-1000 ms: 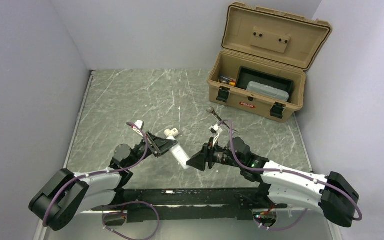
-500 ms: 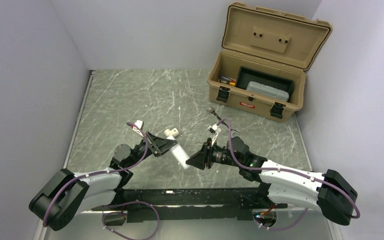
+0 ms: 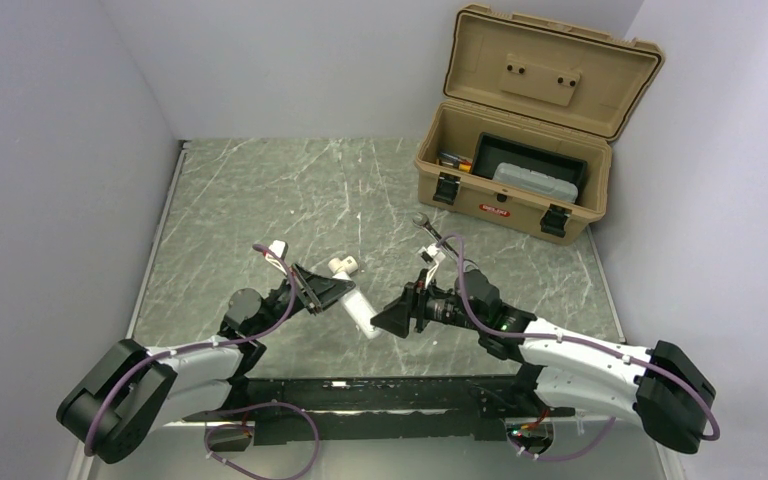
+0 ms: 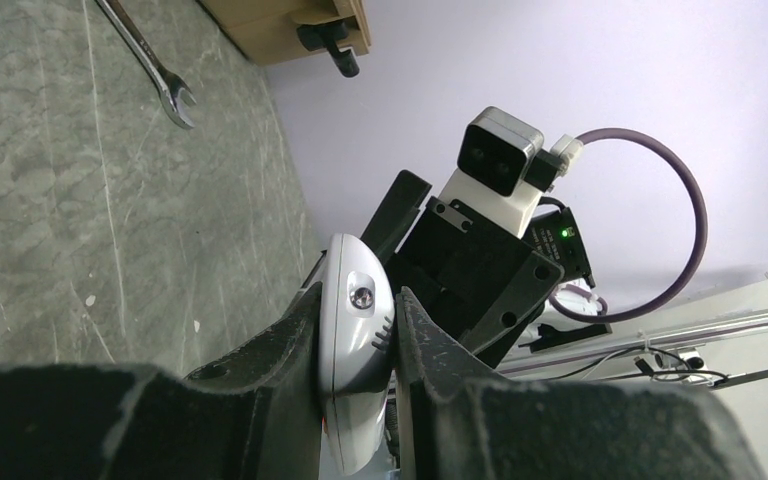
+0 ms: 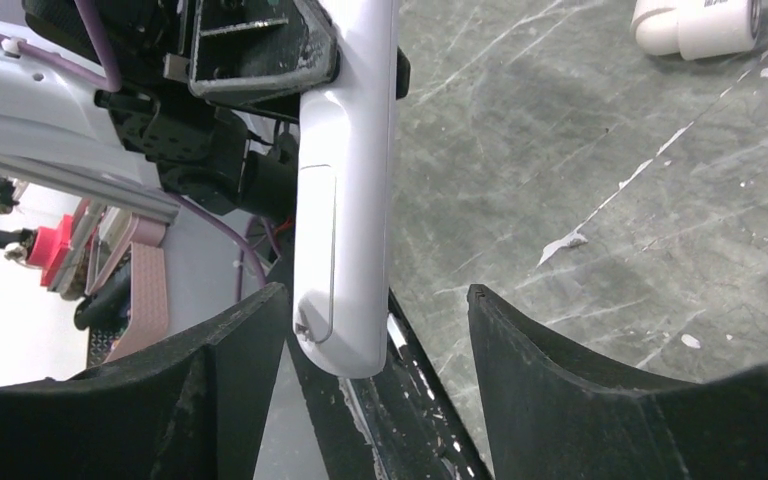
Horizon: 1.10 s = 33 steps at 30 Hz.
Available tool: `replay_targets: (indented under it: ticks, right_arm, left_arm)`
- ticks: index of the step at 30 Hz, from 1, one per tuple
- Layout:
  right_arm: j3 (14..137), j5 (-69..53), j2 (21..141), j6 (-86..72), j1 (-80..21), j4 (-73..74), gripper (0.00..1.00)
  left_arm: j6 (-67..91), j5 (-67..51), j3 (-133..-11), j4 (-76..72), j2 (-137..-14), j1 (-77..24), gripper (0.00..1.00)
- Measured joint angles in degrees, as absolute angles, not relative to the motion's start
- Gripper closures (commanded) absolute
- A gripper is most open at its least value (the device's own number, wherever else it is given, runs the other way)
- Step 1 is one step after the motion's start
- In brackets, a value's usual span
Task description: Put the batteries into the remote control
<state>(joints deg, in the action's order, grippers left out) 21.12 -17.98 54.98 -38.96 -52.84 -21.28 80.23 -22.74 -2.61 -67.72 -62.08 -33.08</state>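
My left gripper (image 3: 335, 293) is shut on the white remote control (image 3: 361, 311) and holds it above the table, its free end pointing right. In the left wrist view the remote (image 4: 353, 330) sits edge-on between the two black fingers. My right gripper (image 3: 388, 320) is open, its tips either side of the remote's free end. In the right wrist view the remote's white end (image 5: 345, 200) lies between my spread fingers, close to the left finger (image 5: 240, 350); the right finger (image 5: 530, 350) stands apart. The batteries are not in view.
A white pipe fitting (image 3: 343, 266) lies on the marble table behind the remote. A silver wrench (image 3: 430, 232) lies behind my right gripper. An open tan toolbox (image 3: 515, 190) with a black tray stands at the back right. Walls close in on the left and right.
My right gripper has crept a little left, closer around the remote's free end. The left arm and the remote have stayed put.
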Motion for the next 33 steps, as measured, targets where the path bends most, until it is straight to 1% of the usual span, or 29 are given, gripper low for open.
replay_targets:
  ticks: [11, 17, 20, 23, 29, 31, 32, 33]
  right_arm:
    - [22.85, -18.28, 56.47, -38.79, -51.57, -21.69, 0.30]
    - [23.70, -19.84, 61.08, -38.98, -51.31, -23.68, 0.33]
    - [23.88, -20.84, 62.65, -39.24, -51.29, -24.64, 0.38]
    - [24.21, -21.71, 63.66, -39.53, -51.29, -25.82, 0.46]
    - [24.51, -23.05, 64.18, -40.12, -51.29, -27.27, 0.67]
    - [24.56, -23.11, 64.23, -40.14, -51.29, -27.49, 0.67]
    - [24.60, -23.16, 64.29, -40.23, -51.29, -27.49, 0.66]
    - [24.69, -23.29, 64.42, -40.32, -51.29, -27.46, 0.62]
  left_arm:
    - [79.88, -23.16, -2.59, -67.68, -62.11, -33.08, 1.00]
    - [78.70, -23.20, -2.61, -66.19, -61.32, -33.10, 1.00]
    - [78.24, -23.22, -2.61, -64.97, -60.55, -33.15, 1.00]
    - [78.02, -23.22, -2.61, -64.71, -60.47, -33.15, 1.00]
    - [77.41, -23.18, -2.61, -64.71, -60.62, -33.15, 1.00]
    - [77.38, -23.18, -2.61, -64.73, -60.75, -33.17, 1.00]
    - [77.30, -23.18, -2.61, -64.86, -60.86, -33.15, 1.00]
    - [77.19, -23.16, -2.61, -64.88, -60.86, -33.15, 1.00]
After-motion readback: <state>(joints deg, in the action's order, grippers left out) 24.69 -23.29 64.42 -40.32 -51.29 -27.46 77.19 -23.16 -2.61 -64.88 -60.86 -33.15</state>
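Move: The remote control's near end lies about 3 cm to the right hand's left, level with it in depth and height; the left gripper holding its other end is some 6 cm farther out and 7 cm left. The white fitting on the table is roughly 13 cm ahead, 10 cm left and 15 cm below. From the left hand, that near end lies about 7 cm back, 4 cm right and 2 cm lower. The right hand slides about 2 cm left around the remote's near end, fingers closing to pinch its sides. ##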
